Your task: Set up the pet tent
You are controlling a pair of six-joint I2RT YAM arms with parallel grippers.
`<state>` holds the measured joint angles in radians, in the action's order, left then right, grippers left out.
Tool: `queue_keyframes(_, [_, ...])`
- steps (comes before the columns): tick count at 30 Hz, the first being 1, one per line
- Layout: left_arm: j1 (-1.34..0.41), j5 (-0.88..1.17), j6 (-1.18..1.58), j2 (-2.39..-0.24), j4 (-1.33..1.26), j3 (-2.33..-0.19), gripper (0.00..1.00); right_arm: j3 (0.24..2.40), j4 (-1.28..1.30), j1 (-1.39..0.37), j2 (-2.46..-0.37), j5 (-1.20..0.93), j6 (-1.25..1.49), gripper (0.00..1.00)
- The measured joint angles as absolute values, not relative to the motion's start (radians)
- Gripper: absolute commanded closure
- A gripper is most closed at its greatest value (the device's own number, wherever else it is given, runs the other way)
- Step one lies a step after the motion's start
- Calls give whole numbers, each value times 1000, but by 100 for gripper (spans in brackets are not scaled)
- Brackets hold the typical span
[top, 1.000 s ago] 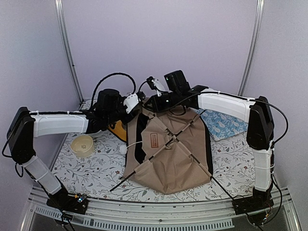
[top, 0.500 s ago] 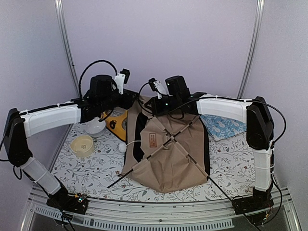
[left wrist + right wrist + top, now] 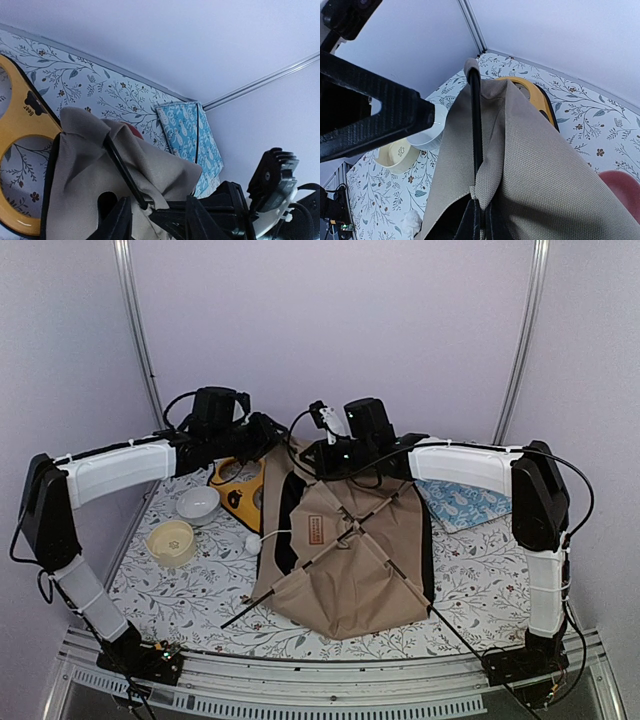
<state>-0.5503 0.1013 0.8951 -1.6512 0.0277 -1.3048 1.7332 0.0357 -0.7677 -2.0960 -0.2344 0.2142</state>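
The pet tent (image 3: 345, 550) lies half raised in the middle of the table, tan canvas with thin black poles (image 3: 330, 552) crossing over it. My right gripper (image 3: 312, 460) holds its lifted back corner. In the right wrist view that gripper (image 3: 480, 220) is shut on the canvas seam where a pole (image 3: 476, 125) runs in. My left gripper (image 3: 278, 438) has come against the same corner from the left. In the left wrist view, the left gripper (image 3: 157, 222) has its fingers (image 3: 117, 222) apart, with the pole end (image 3: 140, 200) and bunched canvas (image 3: 165, 170) between them.
A yellow double-bowl feeder (image 3: 240, 490) lies just left of the tent, with a white bowl (image 3: 198, 503) and a cream bowl (image 3: 172, 540) further left. The white pom-pom (image 3: 253, 543) rests by the tent's left edge. The blue patterned cushion (image 3: 462, 500) lies at the back right.
My left arm lifted at the tent's held corner, uncovering the white bowl. Its jaws have narrowed. The right gripper kept its hold.
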Motion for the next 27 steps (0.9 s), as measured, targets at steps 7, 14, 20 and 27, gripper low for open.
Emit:
queue_keyframes(7, [-540, 120, 1045, -1685, 24, -1300, 68, 1730, 28, -772, -2096, -232, 218, 100])
queue_keyframes(14, [-534, 117, 1094, -1731, 22, -1311, 73, 1729, 26, -774, -2096, -226, 218, 100])
queue_keyframes(20, [-528, 116, 1109, -1776, 21, -1340, 79, 1728, 27, -779, -2096, -218, 218, 100])
queue_keyframes(27, [-522, 115, 1111, -1785, 21, -1370, 92, 1728, 27, -781, -2096, -218, 217, 100])
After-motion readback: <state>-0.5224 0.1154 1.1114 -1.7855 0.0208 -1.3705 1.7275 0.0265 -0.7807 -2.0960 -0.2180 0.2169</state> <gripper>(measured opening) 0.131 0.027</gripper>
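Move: Just under and ahead of the left hand, about 3 cm forward and 4 cm down, is the bare stretch of tent pole below the cloth corner. The yellow frame lies on the table roughly level with this hand, some 8 cm left and 22 cm down. The red bowl is about 15 cm right, 4 cm ahead and 21 cm down. From the right hand, that pole stretch is about 4 cm forward, 5 cm left and slightly higher. Sinking about 4 cm while easing some 3 cm forward, the left hand brings its half-open fingers around the bare pole just beyond the right gripper, tipping down some 10 degrees and rolling its left side slightly lower. The fingers close most of the way on the pole as the hand lifts slightly at the end; the right hand stays put, still pinching pole and cloth. ##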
